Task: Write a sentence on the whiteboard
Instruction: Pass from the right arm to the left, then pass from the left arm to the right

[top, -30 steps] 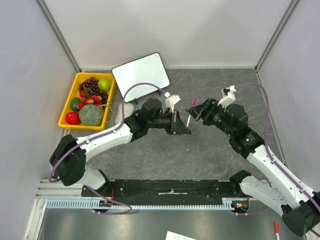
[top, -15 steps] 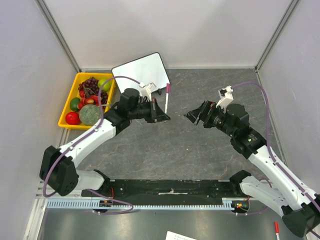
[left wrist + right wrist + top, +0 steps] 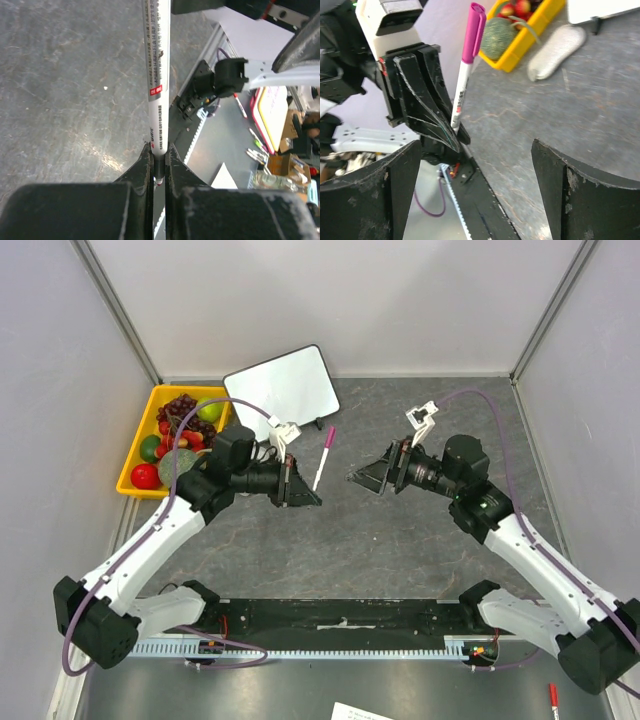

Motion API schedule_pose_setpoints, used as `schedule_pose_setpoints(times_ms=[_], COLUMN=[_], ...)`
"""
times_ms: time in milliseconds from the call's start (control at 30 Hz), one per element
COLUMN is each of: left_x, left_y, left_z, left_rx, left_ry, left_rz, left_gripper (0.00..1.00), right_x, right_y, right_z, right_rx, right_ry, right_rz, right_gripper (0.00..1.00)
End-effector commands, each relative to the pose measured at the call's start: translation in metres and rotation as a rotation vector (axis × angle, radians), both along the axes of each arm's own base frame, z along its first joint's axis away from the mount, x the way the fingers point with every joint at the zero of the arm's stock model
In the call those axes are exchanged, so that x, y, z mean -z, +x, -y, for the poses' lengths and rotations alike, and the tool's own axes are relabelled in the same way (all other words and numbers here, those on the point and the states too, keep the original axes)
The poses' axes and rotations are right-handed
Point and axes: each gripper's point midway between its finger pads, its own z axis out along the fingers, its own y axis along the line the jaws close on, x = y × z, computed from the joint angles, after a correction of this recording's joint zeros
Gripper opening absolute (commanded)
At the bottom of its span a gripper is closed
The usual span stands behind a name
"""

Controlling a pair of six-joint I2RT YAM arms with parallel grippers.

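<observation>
My left gripper [image 3: 301, 496] is shut on the lower end of a white marker [image 3: 322, 457]. The marker stands tilted above the table with its magenta cap [image 3: 330, 431] on top. The left wrist view shows the marker barrel [image 3: 156, 75] pinched between the closed fingers [image 3: 145, 165]. My right gripper [image 3: 364, 478] is open a short way to the marker's right, facing it with nothing between its fingers. From the right wrist, the marker [image 3: 465, 80] stands ahead of the wide jaws. The whiteboard [image 3: 283, 388] leans at the back left, and no sentence shows on it.
A yellow tray [image 3: 133, 462] of toy fruit sits at the left, behind my left arm. In the right wrist view a grey oval eraser pad [image 3: 556, 51] lies next to the tray [image 3: 520, 47], in front of the whiteboard's corner [image 3: 605, 10]. Grey walls enclose the table.
The right gripper has opened wider. The left arm has carried the marker off to the left, and the right gripper has followed leftward toward it.
</observation>
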Motion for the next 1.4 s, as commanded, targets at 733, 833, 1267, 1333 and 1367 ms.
schedule_pose_setpoints(times_ms=[733,833,1267,1333,1367], left_x=[-0.041,-0.039,-0.034,-0.033,-0.033], left_y=[-0.083,-0.085,-0.091,-0.093,-0.093], left_z=[-0.006,-0.006,-0.007,-0.007,-0.008], left_rx=[0.391,0.400,0.423,0.425,0.427], left_ry=[-0.205,-0.205,-0.208,-0.206,-0.208], left_rz=[0.032,0.026,0.020,0.015,0.017], left_gripper=[0.02,0.02,0.02,0.02,0.02], right_x=[-0.047,-0.040,-0.038,-0.035,-0.033], right_y=[-0.057,-0.058,-0.069,-0.071,-0.072], right_z=[-0.059,-0.063,-0.070,-0.070,-0.069], right_rx=[-0.464,-0.479,-0.544,-0.550,-0.551], right_ry=[0.268,0.262,0.301,0.298,0.296], right_rz=[0.105,0.086,0.066,0.058,0.054], right_gripper=[0.63,0.62,0.34,0.28,0.24])
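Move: About 8 cm to the right hand's left and 2 cm ahead, roughly level with it, is the middle of the marker, pink cap uppermost. The left fingers already hold it by its lower end, so its middle is some 4 cm ahead of, 4 cm above and 1 cm right of the left hand. From the right hand the whiteboard stands roughly 25 cm ahead and 17 cm left, the grey pad 13 cm ahead and 24 cm left, both well below. Reaching about 7 cm left and 6 cm back with a 3 cm rise, the right hand brings its open fingers astride the marker's barrel, turning some 30 degrees counter-clockwise and closing to about a third open. The left hand keeps its pinch on the lower end, drawing the marker about 8 cm back and 3 cm up while turning some 20 degrees clockwise. ##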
